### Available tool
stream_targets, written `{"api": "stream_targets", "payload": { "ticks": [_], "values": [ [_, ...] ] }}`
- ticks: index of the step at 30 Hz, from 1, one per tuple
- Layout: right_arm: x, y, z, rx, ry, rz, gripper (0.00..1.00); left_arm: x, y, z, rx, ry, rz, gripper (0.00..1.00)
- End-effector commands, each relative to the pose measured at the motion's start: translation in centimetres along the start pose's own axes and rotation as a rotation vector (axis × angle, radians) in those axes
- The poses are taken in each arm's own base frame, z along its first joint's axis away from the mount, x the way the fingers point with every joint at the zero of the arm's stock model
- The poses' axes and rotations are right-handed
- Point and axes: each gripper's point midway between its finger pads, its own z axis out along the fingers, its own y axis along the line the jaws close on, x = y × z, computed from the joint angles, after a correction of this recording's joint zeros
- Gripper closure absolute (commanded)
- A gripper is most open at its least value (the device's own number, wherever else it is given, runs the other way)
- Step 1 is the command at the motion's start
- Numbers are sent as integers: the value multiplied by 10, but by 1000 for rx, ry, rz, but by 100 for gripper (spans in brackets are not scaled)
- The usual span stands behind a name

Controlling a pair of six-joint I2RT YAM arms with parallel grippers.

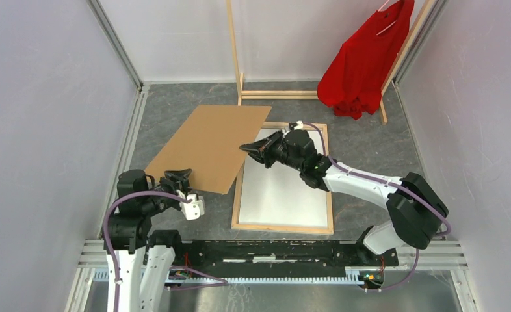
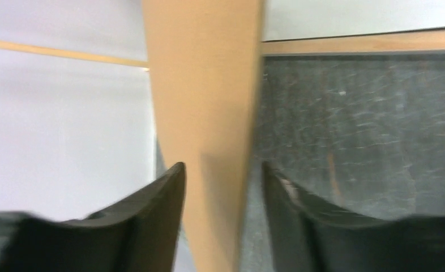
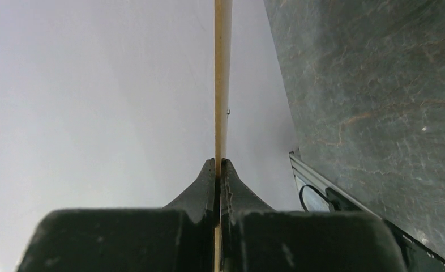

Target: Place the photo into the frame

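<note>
The photo [image 1: 207,146] shows its plain brown back and hangs tilted above the grey table, its right part over the frame's left side. The frame [image 1: 282,227] lies flat with a light wood rim around a white panel. My right gripper [image 1: 248,148] is shut on the photo's right edge. In the right wrist view that edge [image 3: 222,85] runs as a thin line out of the pinched gripper [image 3: 218,164]. My left gripper [image 1: 178,175] sits at the photo's near edge. In the left wrist view its jaws [image 2: 221,170] straddle the brown board [image 2: 209,113], with a gap at the right finger.
A tall wooden clothes rack [image 1: 279,95] with a red shirt [image 1: 363,58] stands at the back, just beyond the frame. White walls close in on the left, back and right. A metal rail [image 1: 272,250] with the arm bases runs along the near edge.
</note>
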Motion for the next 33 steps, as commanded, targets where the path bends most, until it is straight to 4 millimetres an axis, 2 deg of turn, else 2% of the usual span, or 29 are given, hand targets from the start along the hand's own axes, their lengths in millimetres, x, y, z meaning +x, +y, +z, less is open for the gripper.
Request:
{"api": "stream_targets", "payload": {
  "ticks": [1,2,3,5,8,10,13,17,21,25,27,30,33],
  "values": [
    [33,67,-6,-185,114,-36,100,-9,45,3,-163,-56,96,58],
    [37,66,-4,-176,129,-42,100,-12,56,2,-219,-67,122,69],
    [40,64,-4,-169,137,-46,100,-12,61,1,-255,-71,141,75],
    [45,63,-4,-165,147,-51,91,-11,60,2,-279,-68,185,86],
    [50,63,-4,-170,175,-70,62,-11,60,2,-289,-69,189,96],
    [55,64,-6,-170,202,-111,36,-10,69,-1,-315,-58,167,98],
    [52,62,-9,-151,247,-265,17,-11,87,-8,-348,-37,158,98],
    [36,72,-28,-232,318,-489,12,-18,106,-16,-331,-33,75,98],
    [17,85,-53,-326,362,-880,4,-27,108,-19,-230,-44,-2,98],
    [-24,102,-60,-255,175,-1375,2,-35,110,-22,-150,-53,-30,95],
    [-32,109,-66,-279,113,-1554,2,-37,110,-23,-111,-51,-55,93],
    [-30,117,-78,-352,92,-1791,2,-41,105,-26,-48,-47,-73,92],
    [-8,112,-93,-552,128,-2017,8,-45,101,-30,0,-50,-55,92]
  ]
}}
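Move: The near edge of the brown board, already held by the right hand at its right edge, lies between the left hand's open fingers; its middle is about 9 cm ahead, 6 cm right and level. The frame is some 29 cm right, 2 cm back and 22 cm below, the rack foot 25 cm ahead, 13 cm right and equally low. From the right hand the board's middle is about 9 cm left and 2 cm ahead. Left pinches the board's near edge and lifts about 10 cm; right lets go, rising 12 cm, fingers tipping down. ##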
